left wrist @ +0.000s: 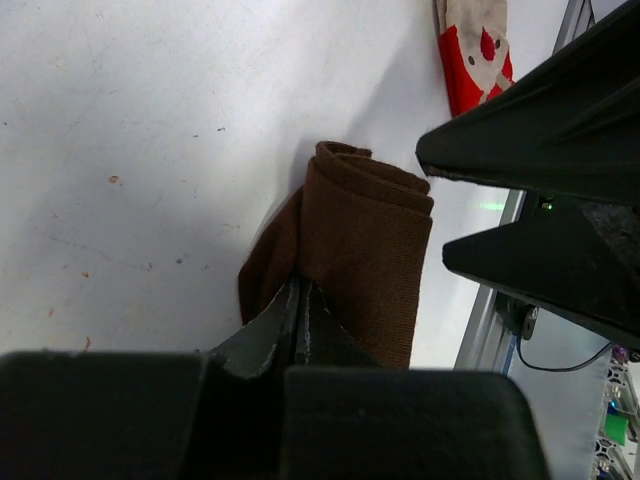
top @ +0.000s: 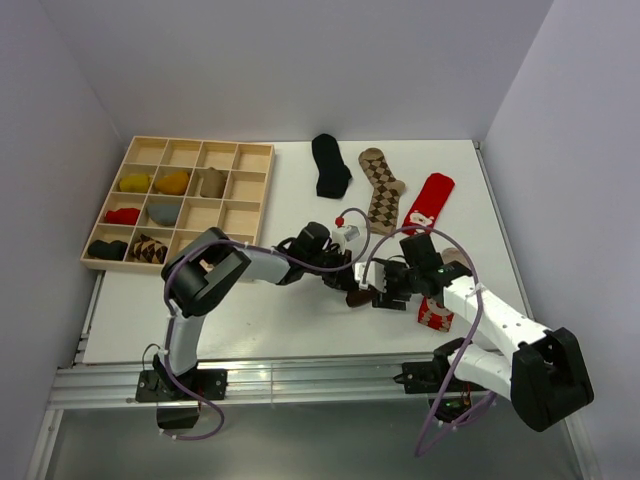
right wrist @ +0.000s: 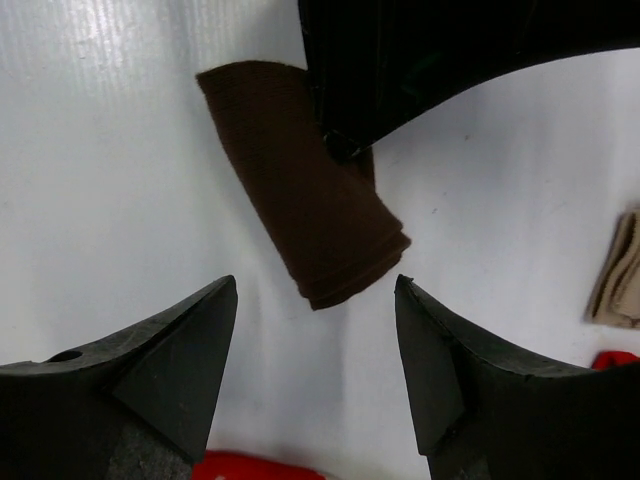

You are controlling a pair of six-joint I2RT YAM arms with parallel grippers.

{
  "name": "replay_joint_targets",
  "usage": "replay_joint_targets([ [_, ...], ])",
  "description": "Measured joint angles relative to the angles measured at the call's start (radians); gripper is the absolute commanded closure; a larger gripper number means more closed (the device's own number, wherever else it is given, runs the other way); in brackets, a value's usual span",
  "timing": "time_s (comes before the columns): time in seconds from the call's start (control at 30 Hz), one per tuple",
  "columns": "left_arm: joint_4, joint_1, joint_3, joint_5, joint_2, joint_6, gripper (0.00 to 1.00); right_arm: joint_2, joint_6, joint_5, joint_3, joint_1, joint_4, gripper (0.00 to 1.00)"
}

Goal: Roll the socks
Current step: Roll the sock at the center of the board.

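Observation:
A dark brown sock (top: 358,297), folded into a short thick roll, lies on the white table between my two grippers. My left gripper (left wrist: 300,288) is shut, its tips pinching the near edge of this sock (left wrist: 365,250). My right gripper (right wrist: 316,285) stands open just short of the sock's layered end (right wrist: 310,200), touching nothing. A black sock (top: 330,165), a brown argyle sock (top: 382,185) and a red sock (top: 430,200) lie flat at the back. Another red sock with a white figure (top: 435,315) and a tan sock (right wrist: 620,270) lie beside the right arm.
The pale wooden grid tray (top: 255,150) stands at the back left with several rolled socks in its cells. The right gripper's fingers (left wrist: 540,140) hang close to the left gripper. The table's metal front rail (top: 300,375) runs just behind the arm bases.

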State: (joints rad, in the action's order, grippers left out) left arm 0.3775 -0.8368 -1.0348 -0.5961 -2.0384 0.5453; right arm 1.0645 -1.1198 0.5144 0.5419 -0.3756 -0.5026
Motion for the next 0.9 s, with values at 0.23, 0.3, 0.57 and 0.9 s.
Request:
replay_joint_targets([
  [0.23,-0.005,0.006,-0.009,-0.023,-0.01,0.003,1.0,0.049,0.004,-0.046,-0.001,-0.05,0.075,0.28],
  [0.3,-0.005,0.009,-0.011,-0.033,-0.015,0.006,1.0,0.073,0.005,-0.055,-0.001,-0.066,0.089,0.29],
  [0.57,-0.005,0.024,-0.026,-0.083,-0.036,0.026,1.0,0.158,0.011,-0.1,0.0,-0.111,0.142,0.35],
  [0.9,-0.001,0.048,-0.03,-0.149,-0.055,0.062,1.0,0.288,0.026,-0.133,0.08,-0.126,0.129,0.85],
])
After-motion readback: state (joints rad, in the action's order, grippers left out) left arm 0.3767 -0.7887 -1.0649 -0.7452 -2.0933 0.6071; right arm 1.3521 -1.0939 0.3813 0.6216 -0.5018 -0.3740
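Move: The rolled-up brown sock, its left part still pinched in the left fingers, has its middle about 4 cm left, 1 cm ahead and 4 cm below the open right hand. From the left hand it is 2 cm back, 2 cm right and a centimetre down. Counted from the right hand, the beige-and-red sock lies some 19 cm right and 1 cm ahead, the checked sock 27 cm ahead and 3 cm right, both 5 cm lower. Down, forward and left, some 5 cm in all, the right hand comes in to the brown sock's free right end, fingers tipping slightly steeper; over the last part they shut from wide open and pinch the layers. The left hand stays almost in place, keeps its pinch and rolls about 10 degrees. ##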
